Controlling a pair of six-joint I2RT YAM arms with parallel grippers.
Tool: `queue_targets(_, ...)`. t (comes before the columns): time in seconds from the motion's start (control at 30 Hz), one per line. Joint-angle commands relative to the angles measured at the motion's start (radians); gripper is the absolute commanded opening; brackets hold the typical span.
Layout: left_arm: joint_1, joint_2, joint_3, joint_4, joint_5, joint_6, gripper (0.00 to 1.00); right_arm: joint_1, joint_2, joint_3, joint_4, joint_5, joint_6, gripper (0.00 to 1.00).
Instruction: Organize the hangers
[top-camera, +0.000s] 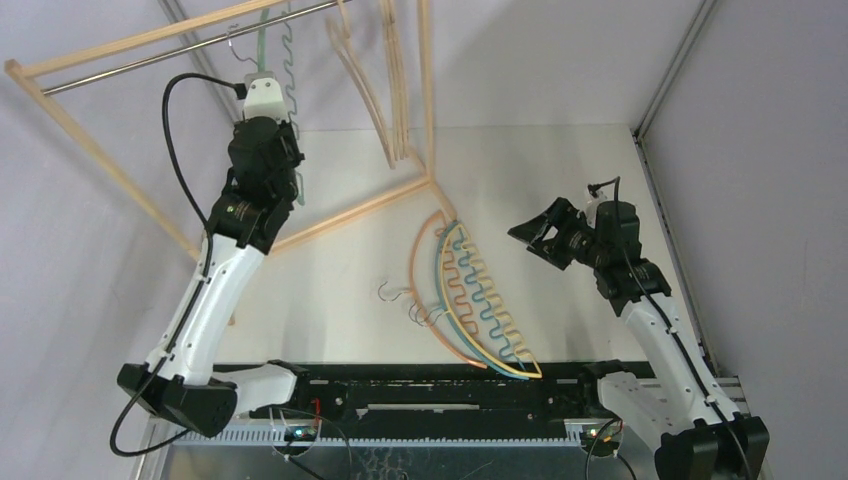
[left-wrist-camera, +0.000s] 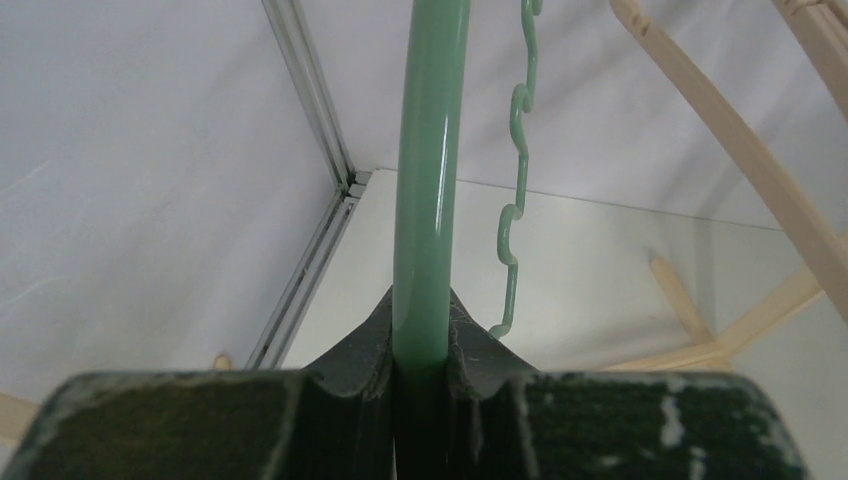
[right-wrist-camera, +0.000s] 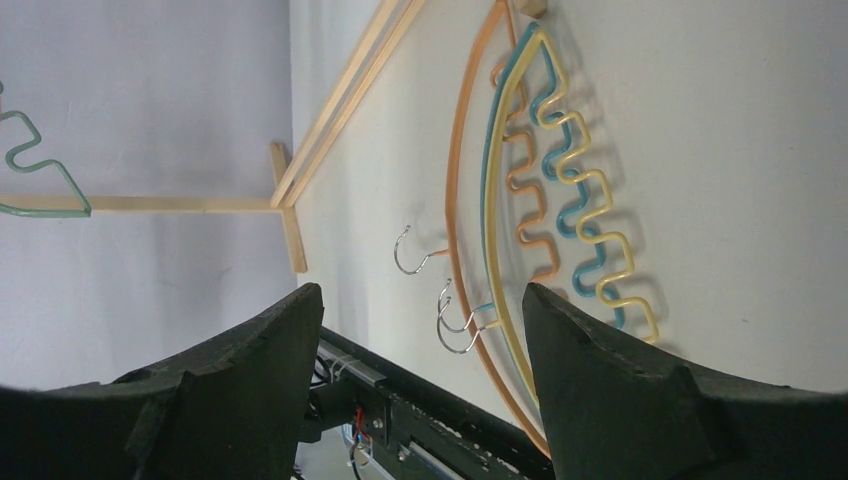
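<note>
My left gripper (left-wrist-camera: 420, 345) is shut on the smooth bar of a green hanger (left-wrist-camera: 430, 150), held up by the rack's metal rail (top-camera: 180, 52); its wavy bar (left-wrist-camera: 515, 200) hangs to the right. In the top view the left gripper (top-camera: 266, 90) sits under its white camera mount. Light-wood hangers (top-camera: 365, 85) hang from the rail further right. Orange, teal and yellow hangers (top-camera: 470, 290) lie stacked on the table, their metal hooks (right-wrist-camera: 455, 325) pointing left. My right gripper (top-camera: 530, 235) hovers to their right, and in its wrist view the right gripper (right-wrist-camera: 418, 295) is open with nothing between its fingers.
The light-wood rack frame (top-camera: 95, 150) stands over the table's back left; its foot bar (top-camera: 350, 212) runs across the table towards the stacked hangers. A black rail (top-camera: 440, 385) runs along the near edge between the arm bases. Grey walls close in both sides.
</note>
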Motion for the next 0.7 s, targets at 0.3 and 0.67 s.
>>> queue_targets(0.3, 0.074, 0.14, 0.169, 0.044, 0.138, -0.071, 0.0, -0.044, -0.009, -0.006, -0.004, -0.021, -0.038, 0.8)
queue_targets(0.67, 0.074, 0.272, 0.186, -0.029, 0.28, -0.116, 0.0, -0.05, -0.009, -0.019, 0.002, -0.018, -0.034, 0.8)
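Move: My left hand already holds the green hanger by its curved arm, its wire hook above and left of the fingers. The stretch of metal rail by that hook is about 4 cm ahead, 4 cm left and 6 cm above my left hand. Loosely hung wooden hangers are roughly 14 cm right and 10 cm ahead; a tighter wooden bunch is some 20 cm right and 13 cm ahead. From my idle right hand, that stretch is about 15 cm ahead, 46 cm left and 27 cm up. I carry the green hanger forward with my left hand, about 7 cm in all, taking its hook across the rail and pushing the rail forward. Halfway through I start easing to the right towards the hung wooden hangers, turning slightly clockwise and sinking about 3 cm overall, my fingers keeping their grip. ##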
